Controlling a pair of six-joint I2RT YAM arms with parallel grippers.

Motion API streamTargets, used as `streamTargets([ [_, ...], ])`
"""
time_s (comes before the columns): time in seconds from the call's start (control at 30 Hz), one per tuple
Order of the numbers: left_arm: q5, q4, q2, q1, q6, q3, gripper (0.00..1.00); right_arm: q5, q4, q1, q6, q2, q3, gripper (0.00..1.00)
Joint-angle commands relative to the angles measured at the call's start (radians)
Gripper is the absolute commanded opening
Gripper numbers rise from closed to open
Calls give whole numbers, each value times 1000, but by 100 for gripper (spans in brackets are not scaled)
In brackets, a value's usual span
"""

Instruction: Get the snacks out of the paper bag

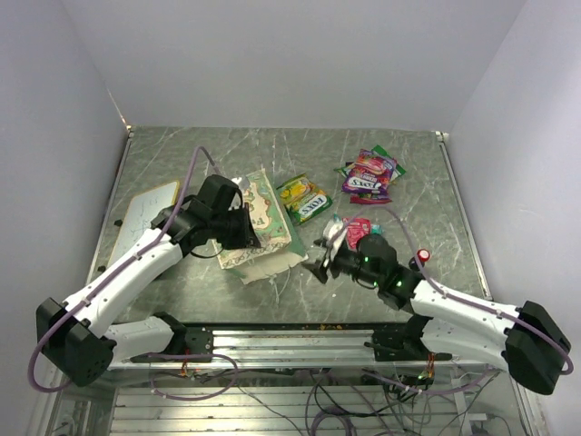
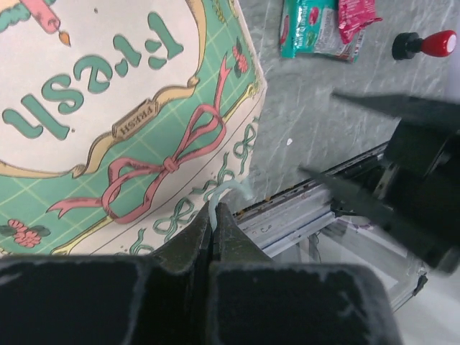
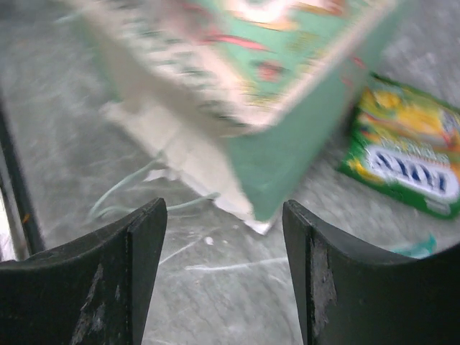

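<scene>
The mint-green paper bag (image 1: 265, 221) with its cream printed front (image 2: 108, 108) lies at the table's middle left. My left gripper (image 1: 243, 227) is shut on the bag's thin string handle (image 2: 223, 190), which pokes out from between the jaws. My right gripper (image 1: 325, 259) stands open just right of the bag with nothing between its fingers, and the bag's green corner (image 3: 287, 144) is ahead of it. A yellow-green snack packet (image 1: 304, 198) (image 3: 410, 154) lies beside the bag. Pink-purple packets (image 1: 370, 173) are piled at the back right. A teal-red packet (image 1: 354, 227) (image 2: 316, 29) lies by the right wrist.
A small red-topped black button (image 1: 422, 257) (image 2: 428, 44) stands just behind the right forearm. A wood-framed whiteboard (image 1: 145, 211) lies at the left edge under the left arm. The metal rail (image 1: 290, 341) runs along the near edge.
</scene>
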Motion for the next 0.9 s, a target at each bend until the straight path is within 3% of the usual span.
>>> streamTargets([
  [0.0, 56, 62, 6, -2, -1, 65, 7, -84, 209, 149, -394, -19, -91, 65],
  [0.13, 61, -5, 47, -3, 41, 144, 7, -81, 281, 189, -571, 158, -17, 58],
  [0.23, 74, -4, 48, -3, 37, 162, 7, -63, 459, 199, -609, 304, 12, 52],
  [0.3, 69, -1, 40, -2, 32, 174, 7, -46, 577, 205, -610, 418, 40, 39],
  [0.37, 57, 0, 30, 0, 25, 185, 7, -8, 712, 222, -608, 532, 65, 33],
  [0.63, 83, -19, 58, 4, 47, 271, 7, 147, 1067, 245, -525, 934, 214, 32],
  [0.87, 119, -58, 61, 4, 103, 323, 7, 256, 1130, 233, -481, 1104, 337, 32],
])
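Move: The right hand makes for the mouth of the paper bag, about 13 cm to its left, 3 cm ahead and 6 cm lower; what lies inside is hidden. The yellow snack bag lies roughly 21 cm ahead and 3 cm left, 12 cm lower; the teal packet some 11 cm ahead and 11 cm right, equally low. From the left hand, already holding the bag's string handle, the mouth is about 2 cm ahead, 4 cm right and 10 cm below. Leftward and sinking, the right hand travels some 16 cm into the paper bag's mouth, first backing about 4 cm, then reaching forward, its fingers tilting up about 35 degrees and narrowing to half their gap without gripping anything. Meanwhile the left hand raises the bag's upper rim, rising about 9 cm with the string handle still pinched. ##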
